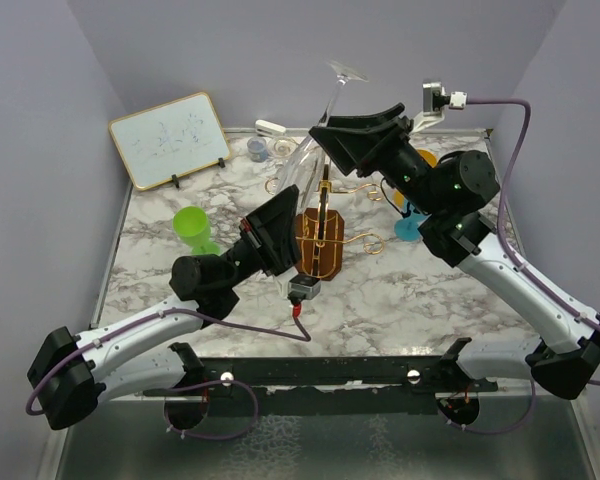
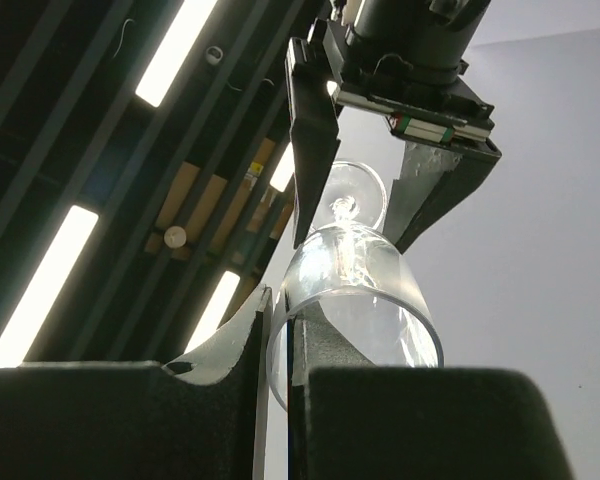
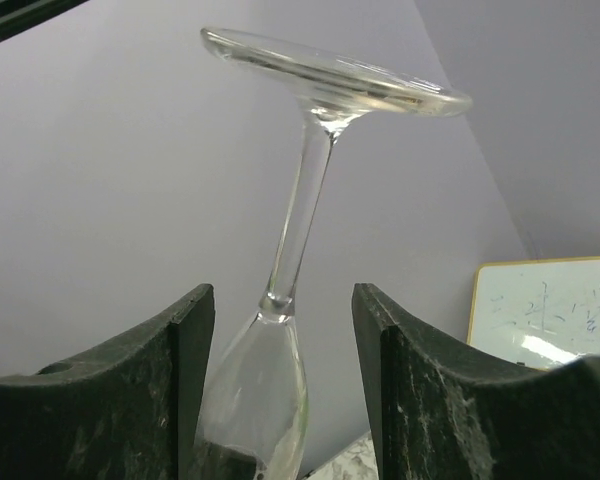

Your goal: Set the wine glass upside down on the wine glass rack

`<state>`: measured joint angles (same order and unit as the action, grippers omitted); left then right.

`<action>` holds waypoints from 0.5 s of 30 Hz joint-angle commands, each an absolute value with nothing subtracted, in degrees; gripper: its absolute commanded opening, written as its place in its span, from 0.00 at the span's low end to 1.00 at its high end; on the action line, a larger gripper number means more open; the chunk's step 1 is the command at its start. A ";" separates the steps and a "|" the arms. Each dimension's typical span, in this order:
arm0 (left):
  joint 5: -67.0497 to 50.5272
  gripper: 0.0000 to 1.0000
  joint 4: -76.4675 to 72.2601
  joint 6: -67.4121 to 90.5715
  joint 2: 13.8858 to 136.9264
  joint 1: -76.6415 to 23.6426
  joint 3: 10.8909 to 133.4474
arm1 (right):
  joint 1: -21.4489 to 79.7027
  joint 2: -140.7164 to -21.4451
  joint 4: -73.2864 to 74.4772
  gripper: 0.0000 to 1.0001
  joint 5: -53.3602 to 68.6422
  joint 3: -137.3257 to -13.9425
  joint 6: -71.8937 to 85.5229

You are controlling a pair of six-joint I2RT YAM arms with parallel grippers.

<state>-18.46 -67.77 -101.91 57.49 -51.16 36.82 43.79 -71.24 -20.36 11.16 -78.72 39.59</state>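
The clear wine glass (image 1: 315,135) hangs foot-up and tilted above the table, its round foot (image 3: 330,75) at the top. My left gripper (image 2: 278,350) is shut on the bowl's rim (image 2: 420,325), one finger outside the wall and one inside. My right gripper (image 3: 283,340) stands open, its fingers (image 3: 195,350) either side of the spot where stem meets bowl, with a gap on its right side. The left wrist view shows the right gripper (image 2: 352,243) straddling the stem from above. The gold wire wine glass rack (image 1: 323,205) on its brown wooden base (image 1: 318,258) stands just below and behind the left gripper (image 1: 280,235).
A small whiteboard (image 1: 170,138) leans at the back left. A green cup (image 1: 192,225) stands left of the rack and a blue cup (image 1: 410,225) to its right, partly behind the right arm. A tape roll (image 1: 257,150) and a white object (image 1: 270,127) lie at the back edge.
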 commanded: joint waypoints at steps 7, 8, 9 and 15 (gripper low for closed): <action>-18.29 0.00 -71.22 -106.41 58.83 -52.73 37.93 | 43.59 -68.68 -25.55 0.10 4.45 -75.57 41.13; -17.90 0.00 -70.93 -106.57 58.92 -52.78 37.96 | 43.59 -68.60 -25.46 0.04 4.56 -75.52 41.13; -17.60 0.00 -70.97 -106.62 59.08 -52.74 38.05 | 43.59 -68.56 -25.27 0.02 4.63 -75.42 41.26; -16.68 0.00 -71.62 -106.72 59.83 -52.92 37.40 | 43.57 -68.45 -25.05 0.01 5.35 -74.65 41.31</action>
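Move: The upside-down wine glass, already held near its rim by the left fingers, has its middle where stem meets bowl. That spot sits practically between the right hand's open fingers, and about 7 cm ahead, 5 cm right and 5 cm above the left hand. From the right hand, the left gripper is roughly 7 cm back, 5 cm left and 5 cm lower; the wine glass rack stands some 17 cm ahead, 1 cm right and 35 cm below. The right fingers, straddling the stem at 0.0 s, shut and pinch it just above the bowl, while that hand eases about 1.5 cm to the right and tilts some 5 degrees. The left hand keeps its grip near the rim and goes along, also about 1 cm to the right. ##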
